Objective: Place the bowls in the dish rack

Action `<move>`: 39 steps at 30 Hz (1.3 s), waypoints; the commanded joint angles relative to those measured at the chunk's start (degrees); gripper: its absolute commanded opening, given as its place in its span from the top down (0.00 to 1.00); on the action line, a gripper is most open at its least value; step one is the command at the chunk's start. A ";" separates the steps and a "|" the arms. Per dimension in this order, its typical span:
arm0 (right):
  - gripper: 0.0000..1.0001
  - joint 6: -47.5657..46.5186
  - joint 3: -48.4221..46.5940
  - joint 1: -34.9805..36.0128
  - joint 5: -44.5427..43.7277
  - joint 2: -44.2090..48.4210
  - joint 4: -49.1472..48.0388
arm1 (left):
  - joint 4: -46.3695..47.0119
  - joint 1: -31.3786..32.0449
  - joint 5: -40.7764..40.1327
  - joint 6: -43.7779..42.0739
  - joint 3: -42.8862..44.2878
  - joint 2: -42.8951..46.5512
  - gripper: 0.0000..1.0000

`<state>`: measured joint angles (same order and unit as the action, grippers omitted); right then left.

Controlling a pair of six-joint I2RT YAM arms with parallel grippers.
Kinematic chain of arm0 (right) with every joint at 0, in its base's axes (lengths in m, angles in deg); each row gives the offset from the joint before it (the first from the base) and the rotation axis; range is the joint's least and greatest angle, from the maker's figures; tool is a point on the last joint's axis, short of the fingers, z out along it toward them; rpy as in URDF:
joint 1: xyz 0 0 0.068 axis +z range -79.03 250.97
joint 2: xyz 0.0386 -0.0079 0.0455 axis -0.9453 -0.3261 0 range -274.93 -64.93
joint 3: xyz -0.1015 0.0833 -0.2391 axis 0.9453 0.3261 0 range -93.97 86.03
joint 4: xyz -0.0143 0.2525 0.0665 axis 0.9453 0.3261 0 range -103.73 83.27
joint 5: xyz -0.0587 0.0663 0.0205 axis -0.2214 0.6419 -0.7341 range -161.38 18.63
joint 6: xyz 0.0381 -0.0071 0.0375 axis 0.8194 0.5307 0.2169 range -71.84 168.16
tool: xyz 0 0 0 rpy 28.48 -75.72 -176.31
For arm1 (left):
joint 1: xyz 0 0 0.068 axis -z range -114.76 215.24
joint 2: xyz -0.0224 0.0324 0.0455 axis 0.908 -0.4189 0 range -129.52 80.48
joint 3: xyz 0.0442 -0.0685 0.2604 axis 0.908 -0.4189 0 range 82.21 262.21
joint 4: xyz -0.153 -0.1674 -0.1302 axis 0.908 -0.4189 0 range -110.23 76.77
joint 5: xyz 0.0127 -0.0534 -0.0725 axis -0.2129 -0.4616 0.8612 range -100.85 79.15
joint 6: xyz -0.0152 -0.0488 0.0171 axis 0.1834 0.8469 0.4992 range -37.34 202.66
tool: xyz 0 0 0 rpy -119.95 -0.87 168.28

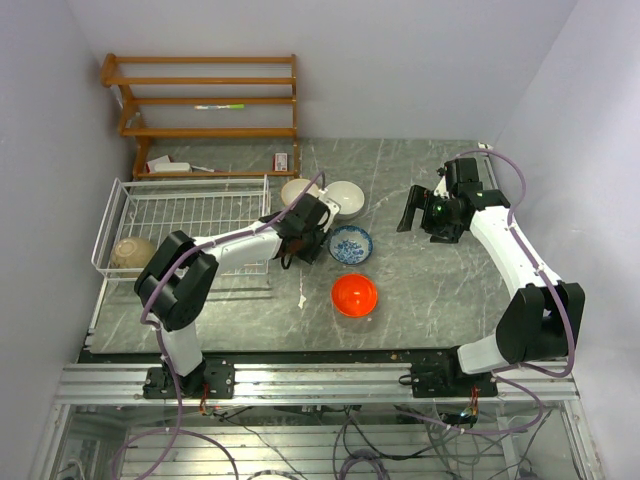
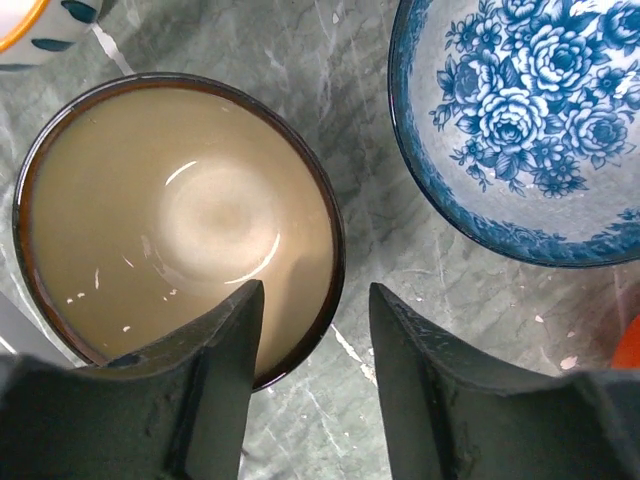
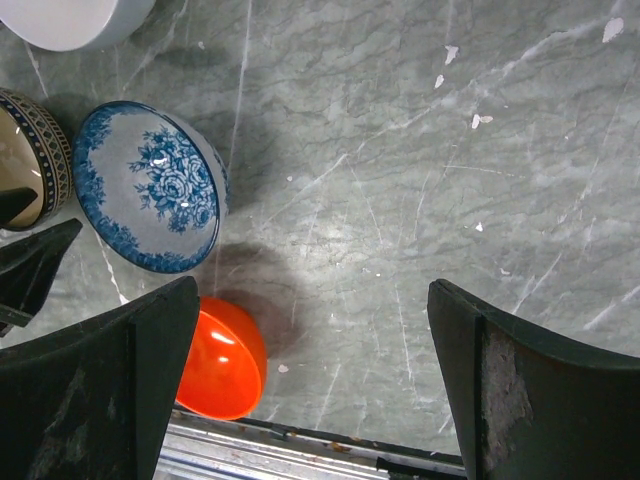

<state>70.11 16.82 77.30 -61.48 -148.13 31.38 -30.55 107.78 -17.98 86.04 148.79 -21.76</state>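
Note:
In the left wrist view a cream bowl with a dark brown rim sits on the grey table. My left gripper is open and straddles its near rim, one finger inside the bowl and the other outside with a gap to the rim. From above, the left gripper hides that bowl. Beside it on the table lie the blue-and-white bowl and the orange-red bowl. A white bowl and a pale bowl stand behind. The white wire dish rack holds a brownish-tan bowl. My right gripper hangs open and empty above bare table.
A wooden slatted shelf stands at the back left behind the rack. The rack's right wall lies just left of the left gripper. The blue-and-white bowl lies close on the right of my left fingers. The table's near edge runs just below the orange-red bowl.

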 commanded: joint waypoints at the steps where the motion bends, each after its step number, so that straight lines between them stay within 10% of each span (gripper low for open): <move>1: 0.02 -0.25 -0.05 -0.51 -0.04 0.21 0.09 | 2.79 -0.01 0.90 -0.69 0.19 -1.35 0.48; 15: 0.02 -0.61 0.98 -0.74 -1.32 1.81 0.37 | 2.00 -0.01 -0.05 -0.13 0.72 -3.15 0.92; 26: 0.02 -0.32 1.51 -1.04 -0.95 2.11 0.10 | -3.75 -0.26 8.72 5.48 14.00 7.54 0.93; 39: 0.03 -0.85 -0.17 -1.05 1.24 1.89 0.01 | 15.36 -28.55 39.05 30.21 4.14 23.61 0.93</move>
<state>69.98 17.78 76.64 -61.18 -147.27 31.38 -24.96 87.30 10.50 106.74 157.71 -2.02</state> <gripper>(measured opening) 0.974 0.123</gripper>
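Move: The left gripper already straddles the near-right rim of the brown bowl, whose middle is about 3 cm ahead, 2 cm left and 3 cm below. The blue-flowered bowl lies about 9 cm right and 2 cm ahead, the patterned bowl 12 cm ahead and 2 cm left, the white bowl 11 cm ahead and 7 cm right. From the right hand, the brown bowl is some 22 cm left, 3 cm ahead and 12 cm below. Close the left fingers on the brown bowl's near-right rim, one inside and one outside, easing about 1 cm down as they shut. Then, keeping the pinch, lift fast by roughly 24 cm, drifting a little right and then back left while going about 5 cm forward, and swing the fingers some 45 degrees out to the right. ##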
